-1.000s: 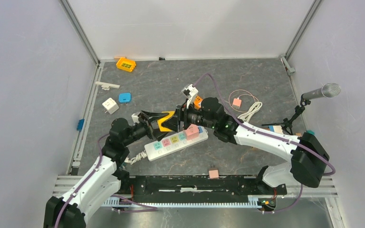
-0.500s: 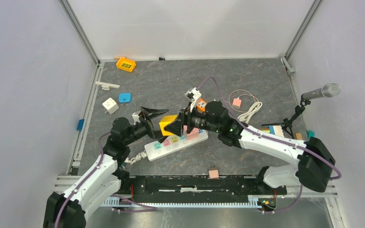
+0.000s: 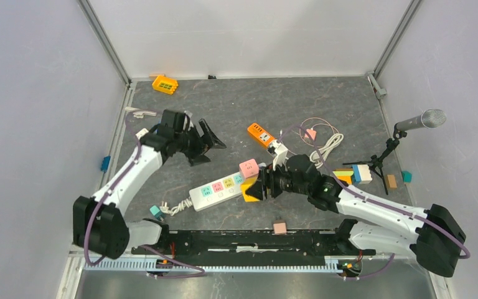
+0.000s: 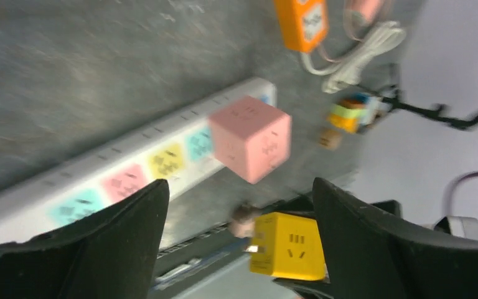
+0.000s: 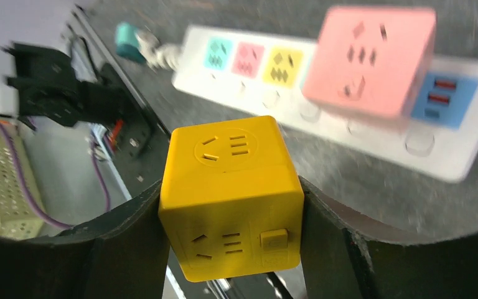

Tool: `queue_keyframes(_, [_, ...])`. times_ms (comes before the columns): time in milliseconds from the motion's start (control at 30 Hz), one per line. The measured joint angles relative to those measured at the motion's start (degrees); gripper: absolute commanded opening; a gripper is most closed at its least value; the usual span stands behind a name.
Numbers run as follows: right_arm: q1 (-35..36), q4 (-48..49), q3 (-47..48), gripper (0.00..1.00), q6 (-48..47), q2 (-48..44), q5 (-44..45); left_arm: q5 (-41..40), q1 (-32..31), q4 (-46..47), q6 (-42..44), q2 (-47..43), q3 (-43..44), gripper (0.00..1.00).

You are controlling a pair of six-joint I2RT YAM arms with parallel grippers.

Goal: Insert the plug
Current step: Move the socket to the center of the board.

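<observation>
The plug is a yellow cube (image 3: 248, 192) (image 5: 230, 193), and my right gripper (image 3: 253, 189) (image 5: 231, 208) is shut on its two sides, holding it just in front of the right end of the white power strip (image 3: 221, 187) (image 5: 373, 128). A pink cube (image 3: 249, 168) (image 5: 370, 59) (image 4: 250, 144) sits plugged into that end of the strip. My left gripper (image 3: 208, 148) (image 4: 239, 243) hangs open and empty just left of the middle of the table. Its view shows the yellow cube (image 4: 286, 246) far off between its fingers.
An orange power strip (image 3: 259, 133), a coiled white cable (image 3: 327, 146) and a small pink adapter (image 3: 310, 133) lie behind the right arm. Coloured blocks (image 3: 356, 174) and a microphone stand (image 3: 420, 120) are at the right. A pink plug (image 3: 279, 227) lies near the front rail.
The left gripper opened off the yellow cube and turned, moving only a little. The right gripper kept the cube and carried it forward, down to the strip's right end.
</observation>
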Motion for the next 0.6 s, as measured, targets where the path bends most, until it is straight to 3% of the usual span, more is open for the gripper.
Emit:
queue_keyframes(100, [0.00, -3.30, -2.82, 0.00, 0.35, 0.11, -0.24, -7.65, 0.02, -9.42, 13.44, 5.60, 8.85, 0.75])
queue_keyframes(200, [0.00, -5.64, -4.07, 0.00, 0.81, 1.60, -0.13, -15.72, 0.02, -16.46, 22.71, 11.61, 12.28, 0.62])
queue_keyframes(400, [-0.17, -7.32, -3.85, 0.00, 1.36, 8.72, 1.40, -24.96, 0.02, -24.74, 31.36, 20.00, 11.78, 0.57])
queue_keyframes(600, [-2.67, -7.89, -0.68, 0.00, 1.68, 14.27, 2.99, -25.31, 0.02, -26.64, 35.15, 21.77, 11.02, 0.47])
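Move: The right hand, still holding the yellow socket, is bound for bare table about 11 cm below it and 3 cm to its right. From that hand the power strip's middle is some 6 cm left, 2 ahead and 13 down, the pink cube 6 ahead and 1 left, 10 down, and the brown plug about 9 back, 9 right, 13 down. The empty left hand has the strip's left end about 11 cm back, 9 left and 13 down, and the teal plug 13 back, 21 left and 13 down. The right hand keeps its grip on the yellow socket and lowers it about 11 cm, drifting some 3 cm right, to just above or onto the table on the strip's near side; it first eases back 2 cm, then forward again as the descent ends, its fingers tipping more steeply down by roughly 25 degrees. Meanwhile the left hand swings left and down about 10 cm each way towards the strip's left end, slightly forward before drawing back, while its wrist turns some 50 degrees until the fingers point down and they close from nearly wide open to about half, on nothing. ##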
